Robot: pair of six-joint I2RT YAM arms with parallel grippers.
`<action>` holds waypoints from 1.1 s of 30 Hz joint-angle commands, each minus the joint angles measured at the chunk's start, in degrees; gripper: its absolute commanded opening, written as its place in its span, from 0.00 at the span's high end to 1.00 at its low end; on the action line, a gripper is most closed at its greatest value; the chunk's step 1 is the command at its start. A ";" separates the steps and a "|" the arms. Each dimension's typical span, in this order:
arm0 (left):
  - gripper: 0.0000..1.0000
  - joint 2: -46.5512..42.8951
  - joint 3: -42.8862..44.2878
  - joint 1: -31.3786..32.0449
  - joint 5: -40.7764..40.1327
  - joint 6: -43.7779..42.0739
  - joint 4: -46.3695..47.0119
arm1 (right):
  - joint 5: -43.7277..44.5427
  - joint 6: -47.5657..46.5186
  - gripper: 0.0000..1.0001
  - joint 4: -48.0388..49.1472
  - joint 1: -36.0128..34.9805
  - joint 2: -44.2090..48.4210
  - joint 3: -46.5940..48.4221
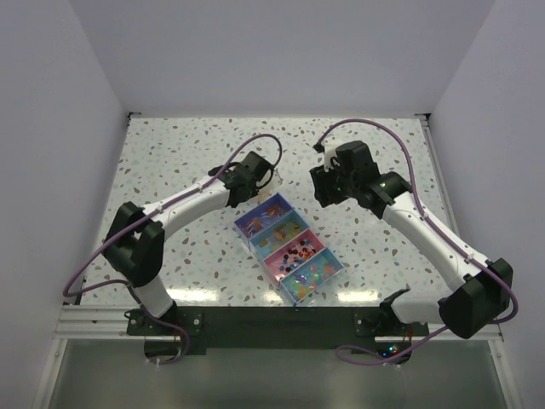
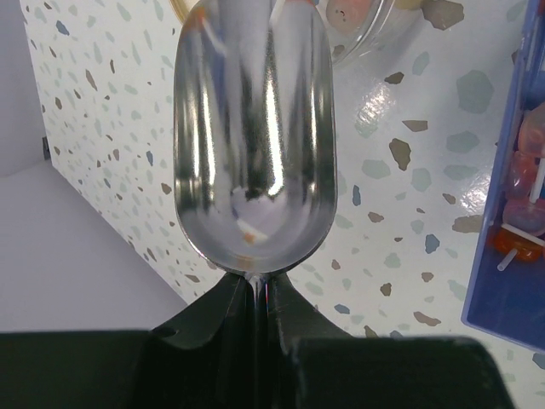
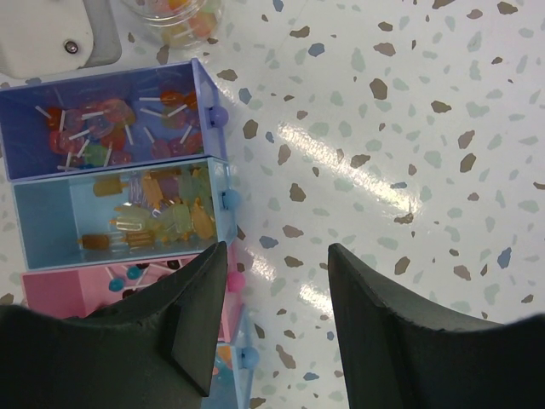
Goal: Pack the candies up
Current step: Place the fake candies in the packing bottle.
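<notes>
My left gripper (image 2: 255, 285) is shut on the handle of a shiny metal scoop (image 2: 251, 128). The scoop's bowl points at a clear round jar (image 2: 366, 21) holding orange-amber candies (image 3: 174, 21); only a small orange glint shows in the bowl. In the top view the left gripper (image 1: 255, 177) is just behind the far end of the compartment box (image 1: 252, 241). My right gripper (image 3: 278, 251) is open and empty above bare table beside the box's right side, also seen from the top (image 1: 328, 186). Tiny dark and red candies (image 1: 294, 253) lie in the pink compartment.
The box has four compartments in a row: purple with lollipops (image 3: 102, 123), light blue with ice-lolly sweets (image 3: 153, 213), pink (image 3: 64, 288), and blue with mixed bright sweets (image 1: 311, 277). A white part of my left arm sits beside the jar. Walls enclose the speckled table.
</notes>
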State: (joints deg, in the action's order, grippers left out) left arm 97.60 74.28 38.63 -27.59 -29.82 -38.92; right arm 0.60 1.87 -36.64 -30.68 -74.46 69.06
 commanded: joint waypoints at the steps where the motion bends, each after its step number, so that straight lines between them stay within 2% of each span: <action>1: 1.00 0.04 2.62 0.65 -2.90 -1.47 -0.90 | 1.07 -0.73 0.46 1.31 0.35 1.77 -0.06; 10: 1.00 -0.83 2.45 1.71 -4.83 -2.08 -1.78 | 0.63 -0.46 0.46 1.57 0.27 2.12 -0.24; 15: 1.00 -4.34 0.43 1.62 -3.70 -1.73 -0.37 | -0.51 0.15 0.46 1.49 0.53 1.95 0.37; 24: 1.00 -16.11 -6.59 -3.03 11.05 -0.06 4.98 | -9.38 3.14 0.46 2.10 3.25 1.33 2.57; 28: 1.00 -21.92 -12.13 -6.10 21.32 0.03 9.73 | -19.46 7.34 0.46 4.64 5.01 0.89 2.93; 33: 1.00 -27.54 -16.62 -6.64 30.92 0.91 14.04 | -30.38 13.24 0.46 10.79 6.50 -1.13 2.75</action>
State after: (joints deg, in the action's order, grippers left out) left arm 73.08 59.29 32.10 -6.83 -30.44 -31.33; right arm -19.64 9.82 -32.49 -24.75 -74.32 69.49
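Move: The bottle, already holding candies, stands about 6 cm ahead of the left hand, 4 cm to its right and 8 cm lower. The wooden ring lies some 9 cm straight ahead; the tray's purple compartment is about 6 cm to the hand's right and 2 cm back, both some 10 cm below. From the right hand the bottle is roughly 13 cm left, 6 cm ahead and 17 cm lower. Left hand draws the scoop up and back from the bottle some 6 cm, rolling left-side-down; right drifts left, up. ##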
